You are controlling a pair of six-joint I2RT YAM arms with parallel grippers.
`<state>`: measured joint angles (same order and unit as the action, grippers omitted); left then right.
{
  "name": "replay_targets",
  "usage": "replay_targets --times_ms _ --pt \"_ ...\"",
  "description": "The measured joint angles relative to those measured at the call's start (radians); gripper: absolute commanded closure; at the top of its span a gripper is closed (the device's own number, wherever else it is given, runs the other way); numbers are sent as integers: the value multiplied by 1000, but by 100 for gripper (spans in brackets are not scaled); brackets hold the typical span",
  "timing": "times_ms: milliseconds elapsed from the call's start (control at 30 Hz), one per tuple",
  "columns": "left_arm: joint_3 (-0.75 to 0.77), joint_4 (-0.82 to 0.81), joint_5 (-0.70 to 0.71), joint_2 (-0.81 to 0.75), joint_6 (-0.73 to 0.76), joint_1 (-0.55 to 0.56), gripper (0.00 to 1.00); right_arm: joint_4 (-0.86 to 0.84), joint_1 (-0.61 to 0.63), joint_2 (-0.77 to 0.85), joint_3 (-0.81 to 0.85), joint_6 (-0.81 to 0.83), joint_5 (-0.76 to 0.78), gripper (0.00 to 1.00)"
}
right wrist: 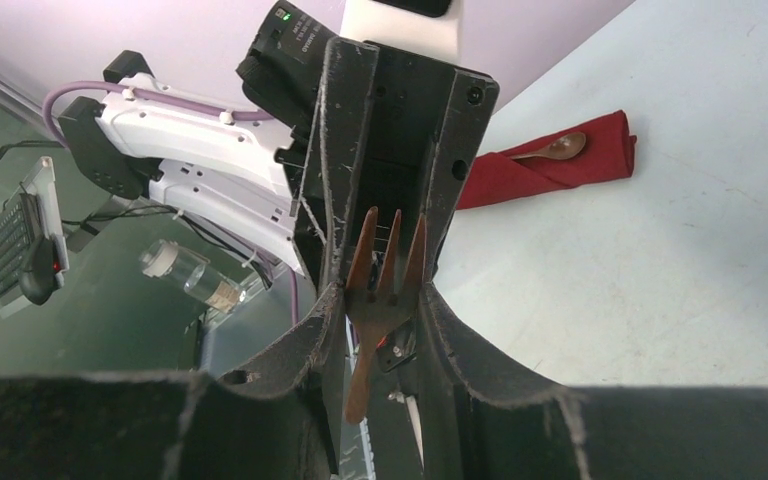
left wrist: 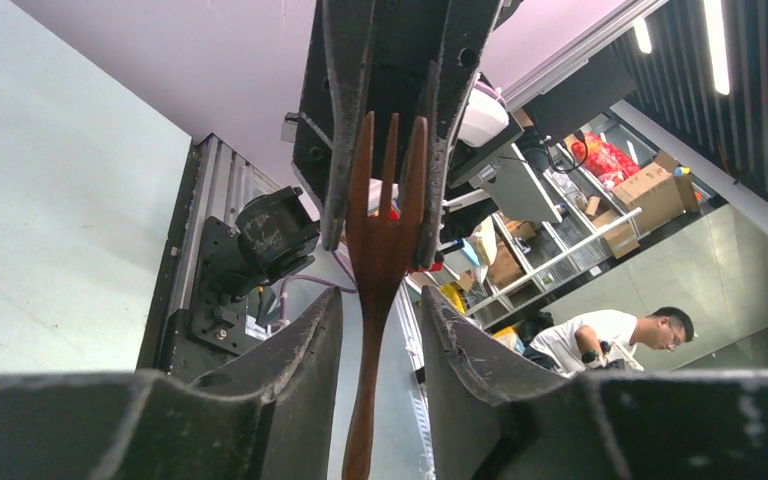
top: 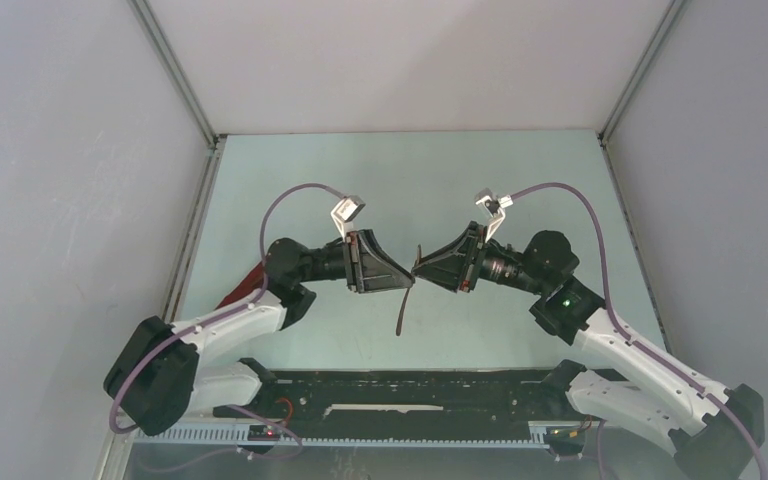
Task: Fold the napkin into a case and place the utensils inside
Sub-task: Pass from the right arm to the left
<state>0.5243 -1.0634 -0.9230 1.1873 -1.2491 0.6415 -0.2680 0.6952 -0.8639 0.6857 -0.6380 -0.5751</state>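
The fork [top: 406, 297] is held roughly level in the air above the middle of the table. My right gripper [top: 419, 267] is shut on its head, just below the tines [right wrist: 388, 262]. Facing it from the left, my left gripper [top: 407, 279] has its jaws on either side of the fork's neck [left wrist: 378, 262], with a thin gap on each side, so it is open. The napkin [right wrist: 550, 165] lies folded as a narrow dark red case at the table's left, partly under the left arm [top: 247, 283]. The spoon's bowl [right wrist: 563, 147] pokes out of the case's end.
White enclosure walls [top: 80, 180] close in the table on the left, back and right. A black base rail [top: 400, 395] runs along the near edge between the two arm bases. Purple cables [top: 290, 205] loop above both wrists.
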Motion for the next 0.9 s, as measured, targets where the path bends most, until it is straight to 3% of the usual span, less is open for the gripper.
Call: replay_targets --times_ms 267,733,900 --pt "0 -43 -2 19 -32 3 74 -7 -2 0 0 -1 -11 100" --pt "0 -72 -6 33 -45 3 77 -16 -2 -1 0 -5 -14 100" --pt "0 -72 -6 36 -44 3 88 -21 -2 -6 0 -7 -14 99"
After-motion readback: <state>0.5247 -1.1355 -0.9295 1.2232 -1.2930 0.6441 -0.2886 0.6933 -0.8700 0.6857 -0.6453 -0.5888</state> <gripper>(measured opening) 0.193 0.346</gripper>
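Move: The right hand already holds the fork just behind its tines, with the handle pointing back towards the robot. From the left hand, the fork's middle is about 2 cm back and roughly level, and its neck already runs between the open left fingers. The folded napkin, with the spoon on it, lies some 33 cm left, 10 cm ahead and about 27 cm below. From the right hand, the fork's middle is about 5 cm back and 1 cm left, and the left gripper's fingertips are about 3 cm back and 1 cm left. Closing in place, the left fingers narrow from both sides of the fork's neck, to about half their starting gap, and come to pinch it just behind the right fingertips. The left hand itself shifts less than half a centimetre and barely turns. The right hand holds still, keeping its grip at the fork's head. ##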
